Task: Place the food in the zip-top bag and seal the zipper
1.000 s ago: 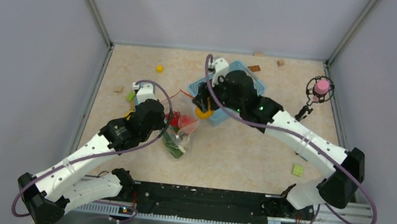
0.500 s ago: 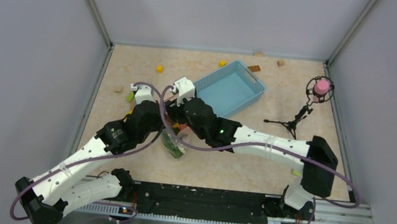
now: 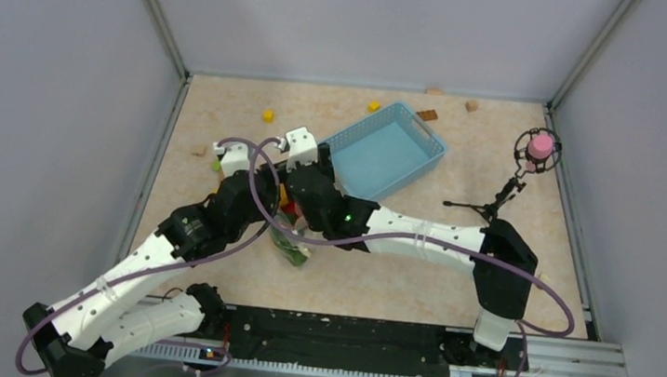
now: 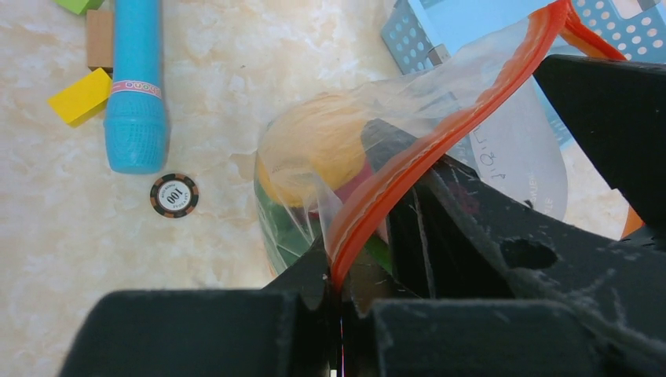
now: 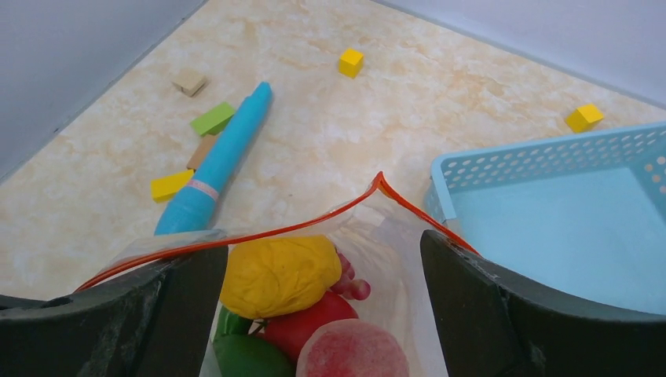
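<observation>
The zip-top bag [image 3: 292,241] stands open between my two grippers. My left gripper [image 4: 339,290] is shut on the orange-red zipper [image 4: 440,141] at the near end of the mouth and holds it up. My right gripper [image 5: 326,290] is open, its fingers [image 5: 181,306] spread inside the bag's mouth, one against each zipper [image 5: 259,233] lip. Below them the food lies in the bag: a yellow mango [image 5: 279,275], a red tomato [image 5: 310,320], a pink peach [image 5: 353,355], a green pepper [image 5: 239,357] and purple grapes [image 5: 351,284].
The light-blue mesh basket [image 3: 415,133] sits just right of the bag. A long light-blue stick [image 5: 216,165], small yellow, green and tan blocks [image 5: 351,61] and a poker chip [image 4: 173,195] lie to the left. A stand with a pink ball [image 3: 538,146] is at far right.
My right gripper swung from the basket to the bag's mouth with the yellow mango and opened; the mango now lies in the bag. The left gripper kept its hold.
</observation>
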Controlling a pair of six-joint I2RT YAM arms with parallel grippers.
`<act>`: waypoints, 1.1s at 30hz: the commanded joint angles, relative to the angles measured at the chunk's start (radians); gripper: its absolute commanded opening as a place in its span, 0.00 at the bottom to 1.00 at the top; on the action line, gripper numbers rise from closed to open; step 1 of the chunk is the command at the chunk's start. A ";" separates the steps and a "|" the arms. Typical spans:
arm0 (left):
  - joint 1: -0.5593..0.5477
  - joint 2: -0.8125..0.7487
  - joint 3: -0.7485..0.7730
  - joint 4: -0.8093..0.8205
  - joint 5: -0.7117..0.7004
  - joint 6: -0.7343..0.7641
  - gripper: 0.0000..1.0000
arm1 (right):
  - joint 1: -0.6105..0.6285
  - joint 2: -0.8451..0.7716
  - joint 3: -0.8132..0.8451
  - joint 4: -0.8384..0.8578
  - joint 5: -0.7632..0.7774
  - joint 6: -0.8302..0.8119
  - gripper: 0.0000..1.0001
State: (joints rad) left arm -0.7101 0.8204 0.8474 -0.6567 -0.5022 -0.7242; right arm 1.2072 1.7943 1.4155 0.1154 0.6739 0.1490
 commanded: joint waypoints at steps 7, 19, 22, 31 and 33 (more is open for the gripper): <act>-0.012 0.003 -0.002 0.043 0.001 0.007 0.00 | 0.022 -0.258 -0.158 0.123 -0.163 -0.031 0.92; -0.012 0.000 -0.016 0.088 0.062 0.029 0.00 | 0.023 -0.528 -0.446 0.138 -0.173 0.043 0.92; -0.012 -0.017 -0.030 0.129 0.107 0.063 0.00 | 0.021 -0.573 -0.507 0.203 -0.144 0.048 0.92; -0.012 -0.051 -0.058 0.218 0.262 0.143 0.00 | -0.130 -0.396 -0.204 -0.194 -0.417 -0.139 0.88; -0.012 -0.055 -0.064 0.236 0.295 0.160 0.00 | -0.167 -0.340 -0.145 -0.266 -0.495 -0.182 0.86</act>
State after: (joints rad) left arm -0.7208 0.7872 0.7910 -0.5182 -0.3016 -0.6205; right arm 1.1069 1.3678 1.1469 0.0391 0.3637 0.0704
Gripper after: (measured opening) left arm 0.010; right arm 0.874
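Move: The right hand is open inside the mouth of the zip-top bag. The far corner of the bag's red zipper is about 5 cm ahead of it and 1 cm to its right, at about its height. The yellow mango sits 3 cm ahead, 4 cm left and 10 cm below; the peach is 1 cm back, 1 cm right and 11 cm down. The empty basket is some 15 cm ahead and 16 cm right, 20 cm lower. From the left hand, that zipper corner lies about 10 cm ahead and 5 cm right. The open right fingers come free of the bag's mouth: the hand backs off to its right and up, about 10 cm rightward, dips, then turns back forward and up beside the bag, swinging slightly counter-clockwise. The left hand keeps its pinch on the near end of the zipper and late on carries it some 4 cm right, turning clockwise. ##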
